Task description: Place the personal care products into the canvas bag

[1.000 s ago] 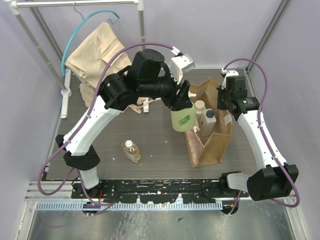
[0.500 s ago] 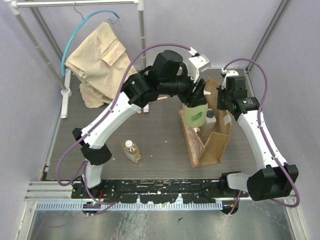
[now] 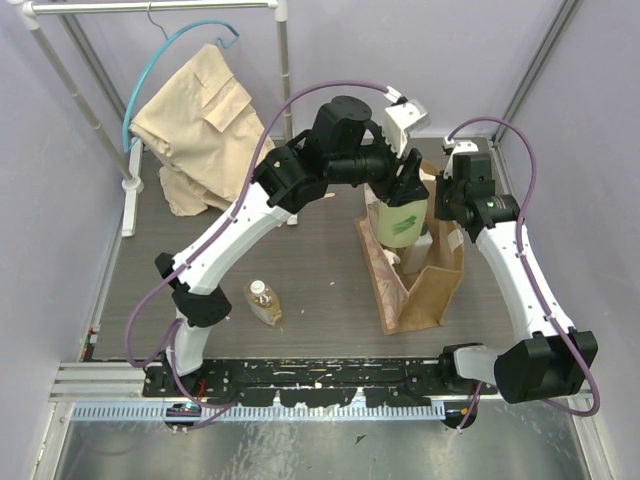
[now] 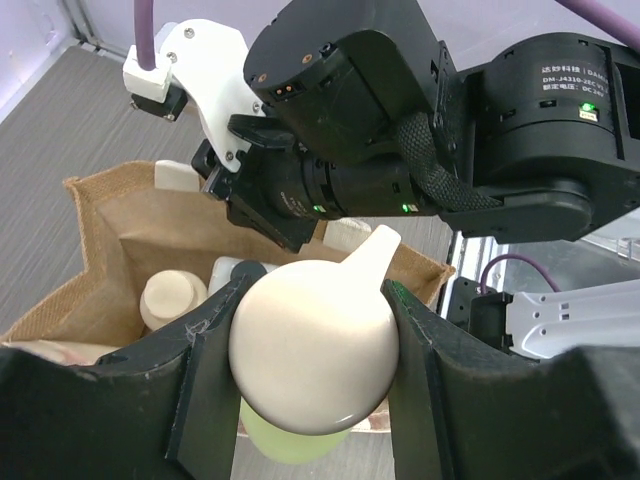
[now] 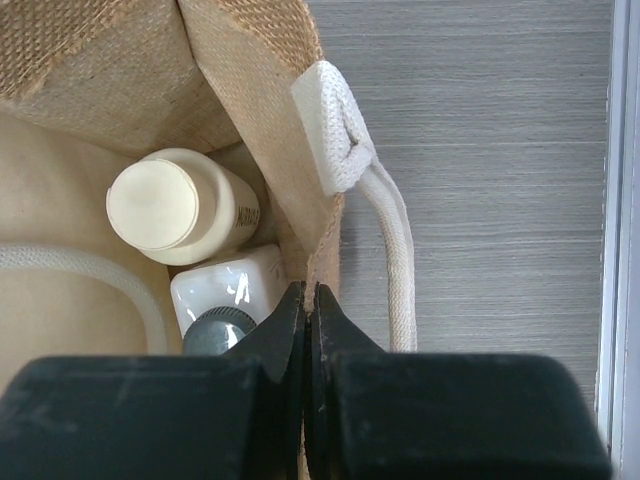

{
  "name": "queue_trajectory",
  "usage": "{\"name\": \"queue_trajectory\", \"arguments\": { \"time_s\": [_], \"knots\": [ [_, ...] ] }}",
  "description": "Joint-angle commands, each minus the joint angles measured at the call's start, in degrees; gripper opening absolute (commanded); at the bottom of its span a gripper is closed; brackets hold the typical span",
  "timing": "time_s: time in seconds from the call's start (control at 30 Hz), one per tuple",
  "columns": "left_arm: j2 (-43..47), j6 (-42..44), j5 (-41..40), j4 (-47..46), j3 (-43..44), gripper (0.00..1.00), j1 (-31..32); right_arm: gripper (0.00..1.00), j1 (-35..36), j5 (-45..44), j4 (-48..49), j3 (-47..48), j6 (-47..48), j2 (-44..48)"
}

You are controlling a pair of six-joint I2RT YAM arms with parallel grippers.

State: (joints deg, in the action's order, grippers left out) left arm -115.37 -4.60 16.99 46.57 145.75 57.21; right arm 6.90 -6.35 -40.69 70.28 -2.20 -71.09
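Note:
The translucent green-yellow bottle (image 3: 398, 222) with a cream round pump cap (image 4: 310, 330) hangs over the mouth of the tan canvas bag (image 3: 432, 290). My left gripper (image 3: 405, 192) (image 4: 315, 362) is shut on that cap. Inside the bag stand a cream round-capped bottle (image 5: 170, 205) (image 4: 172, 298) and a white rectangular bottle with a black cap (image 5: 222, 300). My right gripper (image 5: 308, 298) (image 3: 447, 212) is shut on the bag's right wall, pinching the canvas rim. An amber bottle with a white cap (image 3: 263, 301) lies on the table to the left of the bag.
A beige garment (image 3: 195, 120) hangs from a blue hanger on a white rack (image 3: 128, 180) at the back left. The bag's cream rope handle (image 5: 395, 250) droops outside its right wall. Pale lavender walls close in on both sides.
My left arm has carried the green-yellow bottle to the right, from the bag's left edge to above its mouth. The right gripper has kept its hold on the bag's rim.

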Motion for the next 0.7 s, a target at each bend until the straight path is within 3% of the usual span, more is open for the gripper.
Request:
{"name": "queue_trajectory", "arguments": {
  "time_s": [0.0, 0.23, 0.37, 0.67],
  "knots": [
    [0.5, -1.1, 2.4, -11.5, 4.3, 0.0, 0.2, 0.13, -0.1, -1.5, 0.2, 1.9, -1.0, 1.5],
    [-0.8, -1.7, 2.7, -12.0, 3.8, 0.0, 0.2, 0.74, -4.5, -3.8, 0.0, 2.8, -0.7, 2.4],
    [-1.4, -1.9, 3.0, -12.7, 3.2, 0.0, 0.3, 0.99, -5.6, 0.6, 0.0, 5.3, -1.1, 4.3],
    [-2.6, -3.3, 3.9, -14.5, 1.8, 0.0, 0.2, 1.0, -9.0, 0.0, -1.5, 14.0, -1.2, 7.2]
  ]
}}
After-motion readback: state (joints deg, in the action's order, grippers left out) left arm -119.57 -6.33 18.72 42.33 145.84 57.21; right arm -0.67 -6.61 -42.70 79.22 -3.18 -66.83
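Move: Right under the left hand, which holds the green bottle upright by its cap, is the canvas bag: its middle lies about 3 cm to the right, 4 cm ahead and some 30 cm below. Inside, the white bottle stands about 11 cm ahead and 4 cm right of that hand, and the beige bottle about 17 cm ahead and 1 cm right, both roughly 35 cm down. From the right hand, shut on the bag's right rim, the bag's middle is 7 cm left, 4 cm back and 11 cm below. Letting go of the right rim, the right gripper opens wide as it slides about 4 cm to the right, then climbs some 8 cm clear of the bag, its fingers tipping up about 10 degrees. Meanwhile the left hand keeps its hold on the green bottle's cap and eases it right and down over the bag, about 3 cm across and 2 cm lower, drifting slightly forward. ##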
